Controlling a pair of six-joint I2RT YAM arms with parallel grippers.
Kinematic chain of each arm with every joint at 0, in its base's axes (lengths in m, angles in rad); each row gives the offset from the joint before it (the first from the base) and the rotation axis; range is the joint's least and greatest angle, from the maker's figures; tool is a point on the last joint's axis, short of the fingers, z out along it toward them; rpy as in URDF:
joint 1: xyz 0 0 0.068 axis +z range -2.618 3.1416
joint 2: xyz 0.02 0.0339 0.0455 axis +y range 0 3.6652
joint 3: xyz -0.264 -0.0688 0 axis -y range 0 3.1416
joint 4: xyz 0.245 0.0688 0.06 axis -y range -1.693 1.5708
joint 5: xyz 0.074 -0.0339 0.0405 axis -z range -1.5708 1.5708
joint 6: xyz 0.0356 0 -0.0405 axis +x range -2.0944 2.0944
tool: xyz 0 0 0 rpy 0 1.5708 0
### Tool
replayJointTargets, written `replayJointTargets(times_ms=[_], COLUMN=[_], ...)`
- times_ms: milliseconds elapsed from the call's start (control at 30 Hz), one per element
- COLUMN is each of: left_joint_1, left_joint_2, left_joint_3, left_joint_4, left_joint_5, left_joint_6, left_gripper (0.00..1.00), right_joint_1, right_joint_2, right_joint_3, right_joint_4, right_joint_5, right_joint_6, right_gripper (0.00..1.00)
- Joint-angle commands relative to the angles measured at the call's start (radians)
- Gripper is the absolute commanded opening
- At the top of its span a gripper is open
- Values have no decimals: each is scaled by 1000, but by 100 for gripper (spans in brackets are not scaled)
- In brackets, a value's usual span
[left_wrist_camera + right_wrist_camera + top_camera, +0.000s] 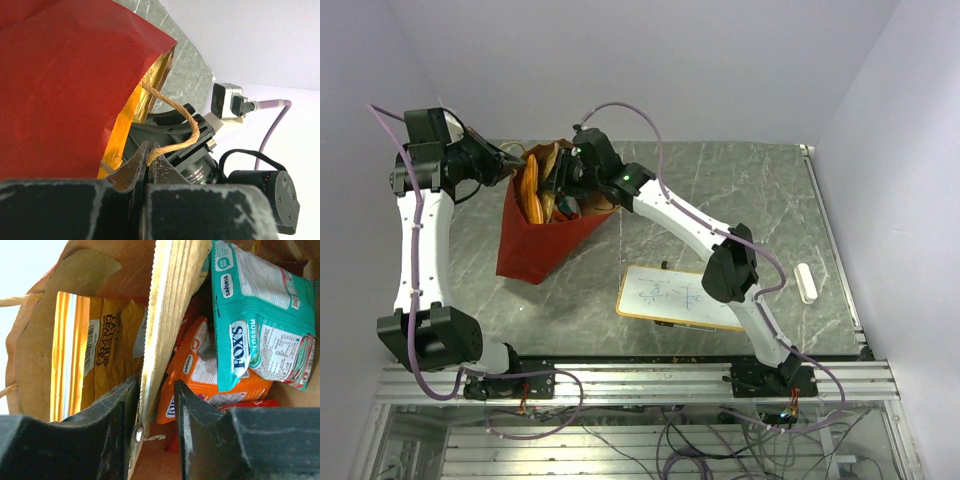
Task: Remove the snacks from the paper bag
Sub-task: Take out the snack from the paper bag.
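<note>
The red paper bag [535,245] stands on the table with its mouth up. My left gripper [149,156] is shut on the bag's string handle [180,112] at the mouth's left side. My right gripper [155,390] is inside the mouth, its jaws part-way open on either side of the crimped top edge of the large orange-tan chip bag [100,350]. That edge rests against the left finger, with a gap to the right finger. Beside it lie a teal packet [260,315], an orange packet [210,380] and a red packet [250,404].
A tan-framed whiteboard [680,297] lies on the table in front of the right arm's base. A small white bar [806,282] sits near the right edge. The bag's brown inner wall [75,275] closes round the right gripper.
</note>
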Motion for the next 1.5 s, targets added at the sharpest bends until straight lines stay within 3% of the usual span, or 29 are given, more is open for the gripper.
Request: replayJointTargets(times_ms=[0, 233, 333, 600, 967, 1233, 1467], left_joint_1=[-14, -14, -14, -4, 21, 24, 24], left_joint_2=[-34, -45, -47, -58, -79, -71, -53], left_joint_3=[-16, -27, -20, 6, -18, 1, 23], left_joint_4=[45, 37, 23, -34, -75, -97, -106], left_joint_5=[33, 1, -21, -73, -99, -110, -115], left_joint_6=[-26, -33, -26, 6, 49, 72, 87], left_gripper=[7, 7, 7, 7, 7, 7, 7], right_joint_1=[17, 19, 18, 0, -27, -52, -162], right_joint_2=[42, -10, -37, -92, -196, -317, -511], right_joint_3=[67, 75, 84, 127, 129, 138, 34], right_joint_4=[-23, 48, 96, 159, 160, 144, 88], right_joint_5=[10, -27, -47, -43, 21, 74, 188], right_joint_6=[-12, 16, 55, 147, 134, 26, -120], right_gripper=[31, 6, 0, 0, 0, 0, 0])
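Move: The tall kraft packet already stands edge-up between my right hand's parted fingers, its middle roughly 8 cm below them, 2 cm back and 3 cm to the left. From the same hand, the orange packet sits about 8 cm left, 1 cm back and 8 cm down, and the teal snack some 4 cm right, 5 cm back and 14 cm down. From my left hand, on the twine handle, the kraft packet is about 8 cm right, level fore and aft, 14 cm below. I close my right fingers the rest of the way, easing about 2 cm left, so they pinch the kraft packet's edge. Then I haul it up out of the paper bag, some 27 cm, rolling the wrist and lifting the fingertips about 20 degrees each, and swing away to the right late in the rise. My left hand keeps its pinch on the twine handle, easing about 2 cm back and left. ##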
